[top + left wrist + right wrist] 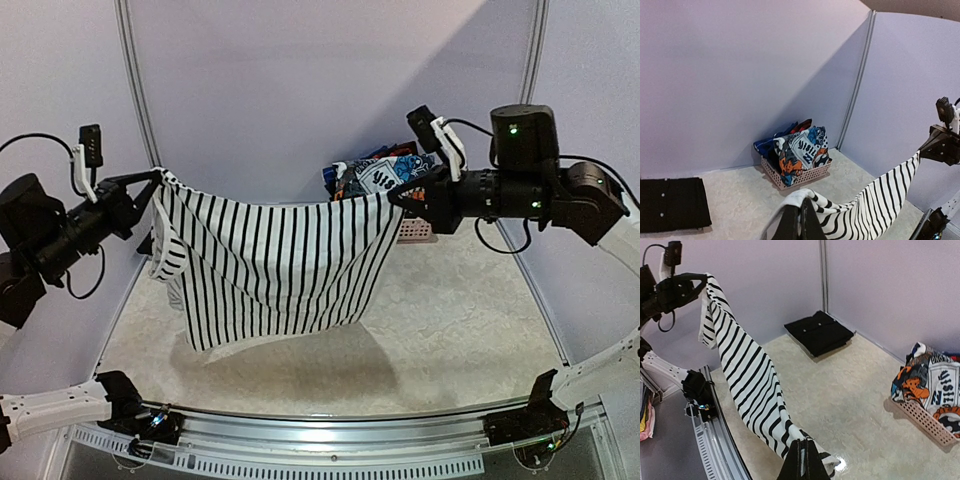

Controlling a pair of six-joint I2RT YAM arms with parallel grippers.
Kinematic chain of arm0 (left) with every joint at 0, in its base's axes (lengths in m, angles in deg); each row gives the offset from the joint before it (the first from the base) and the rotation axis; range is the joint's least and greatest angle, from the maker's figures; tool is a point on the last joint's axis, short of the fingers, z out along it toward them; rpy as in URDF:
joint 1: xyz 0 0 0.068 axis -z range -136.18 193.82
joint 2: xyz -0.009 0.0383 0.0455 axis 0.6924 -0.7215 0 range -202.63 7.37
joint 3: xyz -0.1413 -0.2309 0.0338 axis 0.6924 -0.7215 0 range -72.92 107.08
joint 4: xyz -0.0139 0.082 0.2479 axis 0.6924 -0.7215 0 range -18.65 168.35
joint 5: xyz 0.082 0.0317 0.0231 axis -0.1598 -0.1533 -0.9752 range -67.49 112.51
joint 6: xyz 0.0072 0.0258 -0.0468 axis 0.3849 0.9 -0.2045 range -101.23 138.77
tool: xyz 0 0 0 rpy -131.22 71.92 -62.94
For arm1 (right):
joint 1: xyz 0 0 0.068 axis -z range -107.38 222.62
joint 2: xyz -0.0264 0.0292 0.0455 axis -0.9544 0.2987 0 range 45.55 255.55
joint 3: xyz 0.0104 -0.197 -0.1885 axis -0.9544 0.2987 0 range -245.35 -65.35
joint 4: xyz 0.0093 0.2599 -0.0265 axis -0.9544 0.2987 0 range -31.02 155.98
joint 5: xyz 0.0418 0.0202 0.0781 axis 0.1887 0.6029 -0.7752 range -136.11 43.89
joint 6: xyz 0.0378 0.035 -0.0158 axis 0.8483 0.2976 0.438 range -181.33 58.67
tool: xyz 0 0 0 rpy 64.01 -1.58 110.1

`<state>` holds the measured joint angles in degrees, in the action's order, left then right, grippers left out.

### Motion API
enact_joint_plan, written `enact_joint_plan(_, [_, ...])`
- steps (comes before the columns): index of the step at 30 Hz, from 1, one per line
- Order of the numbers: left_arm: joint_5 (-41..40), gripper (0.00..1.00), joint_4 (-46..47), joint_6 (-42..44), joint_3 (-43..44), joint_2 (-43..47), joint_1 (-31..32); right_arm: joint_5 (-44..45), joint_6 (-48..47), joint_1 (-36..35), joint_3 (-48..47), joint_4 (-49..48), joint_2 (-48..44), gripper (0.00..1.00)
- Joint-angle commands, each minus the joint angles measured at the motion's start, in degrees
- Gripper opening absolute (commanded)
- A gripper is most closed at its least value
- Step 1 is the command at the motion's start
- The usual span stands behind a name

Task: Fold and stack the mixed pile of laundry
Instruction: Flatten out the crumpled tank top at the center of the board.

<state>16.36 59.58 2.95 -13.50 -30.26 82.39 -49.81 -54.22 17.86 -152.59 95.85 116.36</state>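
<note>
A white garment with thin black stripes [270, 265] hangs spread in the air above the table, stretched between both arms. My left gripper [150, 180] is shut on its left upper corner [812, 202], and my right gripper [397, 197] is shut on its right upper corner [800, 437]. The rest of the mixed laundry pile [378, 172], with a blue-orange-white-black graphic print on top [800, 152], fills the basket at the back right. A folded black garment [819, 332] lies flat at the table's far left [671, 204].
The pink latticed basket [800, 177] stands against the back wall near the corner post [856, 85]. Purple walls close in the table on three sides. A metal rail [330, 425] runs along the near edge between the two arm bases.
</note>
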Motion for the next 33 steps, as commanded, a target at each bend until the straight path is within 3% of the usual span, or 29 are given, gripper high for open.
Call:
enact_joint_plan(1, [5.51, 0.0, -2.54, 4.09, 7.88, -2.23, -0.25, -4.04, -5.34, -0.39, -4.77, 0.7, -3.51, 0.0])
enact_joint_plan(6, [10.81, 0.0, -4.35, 4.88, 17.17, -6.43, -0.25, 4.4, -5.52, -0.42, -10.55, 3.46, -4.65, 0.0])
enact_joint_plan(11, [6.49, 0.0, -9.26, 2.42, 22.99, -15.74, -0.25, 29.84, 2.41, 0.5, -13.26, 6.55, -2.16, 0.0])
enact_joint_plan(13, [4.19, 0.0, -11.91, 1.7, 24.3, -21.6, -0.45, 33.57, 6.05, 3.09, -12.7, 9.22, 1.72, 0.0])
enact_joint_plan(16, [5.61, 0.0, -13.17, -1.91, 24.01, -31.28, -2.05, 33.55, 12.65, 8.26, -8.18, 10.23, 8.33, 0.0])
enact_joint_plan(19, [10.72, 0.0, -9.03, -7.39, 20.98, -41.66, -6.98, 27.82, 17.48, 15.3, -3.59, 7.86, 15.76, 0.0])
enact_joint_plan(22, [17.93, 0.01, -5.69, -10.57, 21.78, -54.75, -11.55, 22.8, 19.27, 19.82, -5.28, 7.02, 26.08, 0.0])
enact_joint_plan(24, [21.09, 0.15, -5.16, -10.66, 25.08, -64.84, -13.13, 20.54, 19.22, 21.67, -8.41, 7.06, 32.01, 0.07])
enact_joint_plan(27, [24.11, 0.5, -6.38, -10.54, 29.14, -72.56, -14.1, 19.06, 18.67, 23.17, -12.57, 7.04, 39.38, 0.51])
enact_joint_plan(30, [23.25, 0.92, -2.88, -10.98, 26.57, -71.85, -14.12, 19.61, 18.0, 23.75, -15.38, 7.89, 42.69, 0.59])
enact_joint_plan(31, [22.31, 0.98, -2.42, -10.69, 25.81, -70.76, -14.07, 19.3, 17.62, 23.76, -15.37, 7.76, 42.87, 0.6])
enact_joint_plan(33, [19.35, 0.99, -3.69, -9.3, 25.24, -68.85, -14.13, 18.8, 17.1, 23.77, -14.11, 7.08, 42.1, 0.62])
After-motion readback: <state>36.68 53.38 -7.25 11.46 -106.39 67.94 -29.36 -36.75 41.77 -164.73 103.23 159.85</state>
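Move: Both hands already hold the striped tank top stretched between them, high over the board. The board's middle lies about 10 cm ahead of the left hand, 25 cm to its right and 39 cm down; from the right hand, 10 cm ahead, 8 cm left and 36 cm down. The laundry basket is some 32 cm ahead of the right hand, 9 cm right and 28 cm down; the black folded stack is roughly 27 cm ahead of the left hand, 9 cm left and 37 cm down. Both hands, still pinching the tank top's upper corners, first lift it another 10 cm or so while drawing slightly back, then swing it quickly out and down over the board in one arc, about 25 cm forward with a drift of some 10 cm to the right, sinking about 45 cm on the left and 37 cm on the right from the top. On the way the left wrist tips steeply down by about 60 degrees and the right turns clockwise and tips down too, and low over the cloth's far edge both let go, the left fingers opening almost fully and the right a little over halfway. ##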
